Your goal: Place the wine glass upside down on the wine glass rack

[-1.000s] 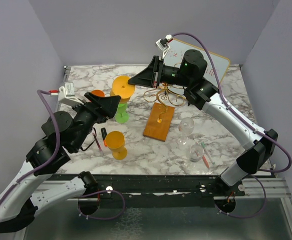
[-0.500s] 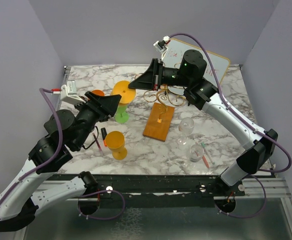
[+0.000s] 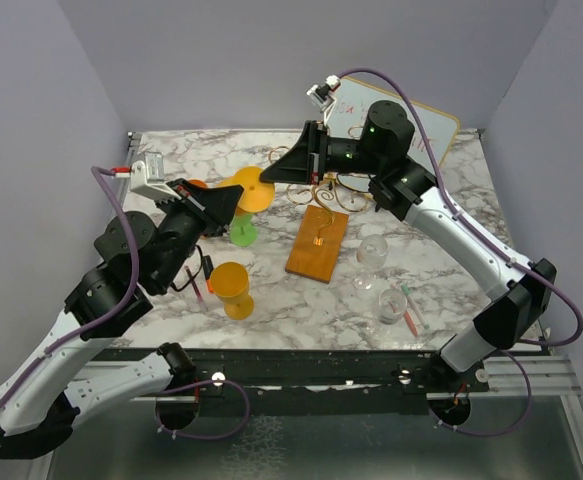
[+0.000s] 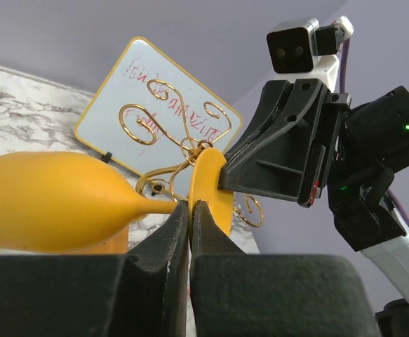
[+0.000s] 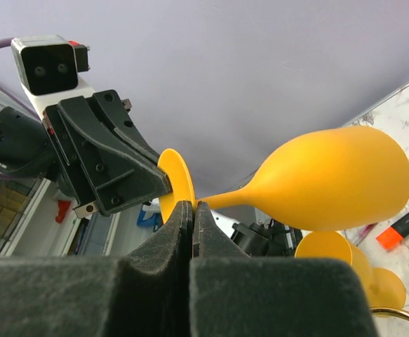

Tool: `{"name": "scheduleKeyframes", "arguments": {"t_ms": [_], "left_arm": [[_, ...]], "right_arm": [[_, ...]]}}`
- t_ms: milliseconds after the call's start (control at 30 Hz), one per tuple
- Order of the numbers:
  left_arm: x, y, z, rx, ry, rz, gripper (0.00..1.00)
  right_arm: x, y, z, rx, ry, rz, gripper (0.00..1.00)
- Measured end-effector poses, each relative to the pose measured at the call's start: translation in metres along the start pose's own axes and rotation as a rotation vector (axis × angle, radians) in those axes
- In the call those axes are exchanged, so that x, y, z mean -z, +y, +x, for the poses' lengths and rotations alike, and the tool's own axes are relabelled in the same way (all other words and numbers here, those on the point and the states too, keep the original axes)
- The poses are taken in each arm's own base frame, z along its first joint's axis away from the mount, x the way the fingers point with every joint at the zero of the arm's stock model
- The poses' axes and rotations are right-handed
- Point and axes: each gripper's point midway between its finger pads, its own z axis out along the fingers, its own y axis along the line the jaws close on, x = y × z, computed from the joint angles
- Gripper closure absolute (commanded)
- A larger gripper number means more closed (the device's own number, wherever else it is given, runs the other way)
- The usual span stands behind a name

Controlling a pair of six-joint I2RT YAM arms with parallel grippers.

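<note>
The wine glass (image 3: pixel 256 190) is yellow and hangs in the air, lying roughly sideways, left of the wine glass rack (image 3: pixel 327 192). In the left wrist view its bowl (image 4: pixel 50 200) points left and its round foot (image 4: pixel 210 184) stands on edge. My left gripper (image 4: pixel 190 210) is shut on the foot's rim. My right gripper (image 5: pixel 192 209) is shut on the same foot (image 5: pixel 177 181) from the opposite side, with the bowl (image 5: pixel 337 186) off to the right in its wrist view. The rack's gold scrolls (image 4: pixel 163 119) rise from an orange-brown wooden base (image 3: pixel 318 245).
A green glass (image 3: pixel 241 232) and a second yellow glass (image 3: pixel 233 288) stand below the left gripper (image 3: pixel 233 200). Two clear glasses (image 3: pixel 372 255) stand right of the base, with a marker (image 3: pixel 411 320) nearby. A whiteboard (image 3: pixel 429 125) leans at the back right.
My left gripper has closed from open onto the glass's foot. The left arm rose slightly, and the glass shifted a little to the right with the right gripper still holding it.
</note>
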Motion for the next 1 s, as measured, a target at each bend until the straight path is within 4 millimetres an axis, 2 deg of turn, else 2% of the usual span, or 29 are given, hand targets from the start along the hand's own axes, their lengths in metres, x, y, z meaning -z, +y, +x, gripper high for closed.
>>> {"name": "scheduleKeyframes", "arguments": {"t_ms": [33, 167, 200, 267, 467, 633, 800, 900, 1000], "left_arm": [[0.0, -0.001, -0.001, -0.004, 0.0, 0.004, 1.0], [-0.002, -0.007, -0.006, -0.036, -0.004, 0.017, 1.0], [-0.003, -0.008, -0.007, -0.047, -0.005, 0.019, 1.0], [-0.01, -0.011, -0.009, -0.08, -0.007, 0.012, 1.0], [-0.024, -0.011, -0.024, -0.182, -0.059, -0.032, 1.0], [-0.025, -0.014, -0.053, -0.243, -0.154, -0.064, 1.0], [-0.036, -0.018, -0.066, -0.288, -0.208, -0.092, 1.0], [-0.048, -0.015, -0.071, -0.318, -0.231, -0.139, 1.0], [-0.065, -0.007, -0.068, -0.344, -0.221, -0.17, 1.0]], "right_arm": [[0.0, 0.0, 0.0, 0.0, 0.0, 0.0, 0.92], [0.0, 0.001, -0.001, 0.008, -0.002, -0.001, 0.53], [0.0, 0.0, 0.0, 0.007, 0.0, 0.002, 0.45], [0.0, -0.003, 0.002, 0.007, 0.002, 0.019, 0.37], [0.003, -0.015, -0.003, 0.017, -0.04, 0.088, 0.31], [0.021, -0.024, -0.011, 0.04, -0.117, 0.173, 0.29], [0.044, -0.015, -0.028, 0.135, -0.229, 0.266, 0.31], [0.062, -0.001, -0.037, 0.214, -0.305, 0.307, 0.32], [0.081, 0.009, -0.041, 0.276, -0.368, 0.348, 0.32]]}}
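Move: The left hand pinches the wine glass's base, bowl out to its left and slightly down; the rack's hub is about 22 cm ahead, 14 cm right and 12 cm below. The green goblet stands some 22 cm ahead, 5 cm left and 36 cm below, the orange one about 9 cm farther left and 2 cm farther out. From the right hand, on the same base, the hub is roughly 18 cm ahead, 10 cm right and 12 cm below. Open the right gripper wide to let go of the glass's base, ease it slightly forward and down, then draw it about 8 cm right, rising and turning clockwise. Keep the left gripper's pinch on the base; bring it up some 6 cm, then mainly forward about 7 cm in all, left of the rack's hub, rolling its left side up and turning counter-clockwise about 15 degrees. ##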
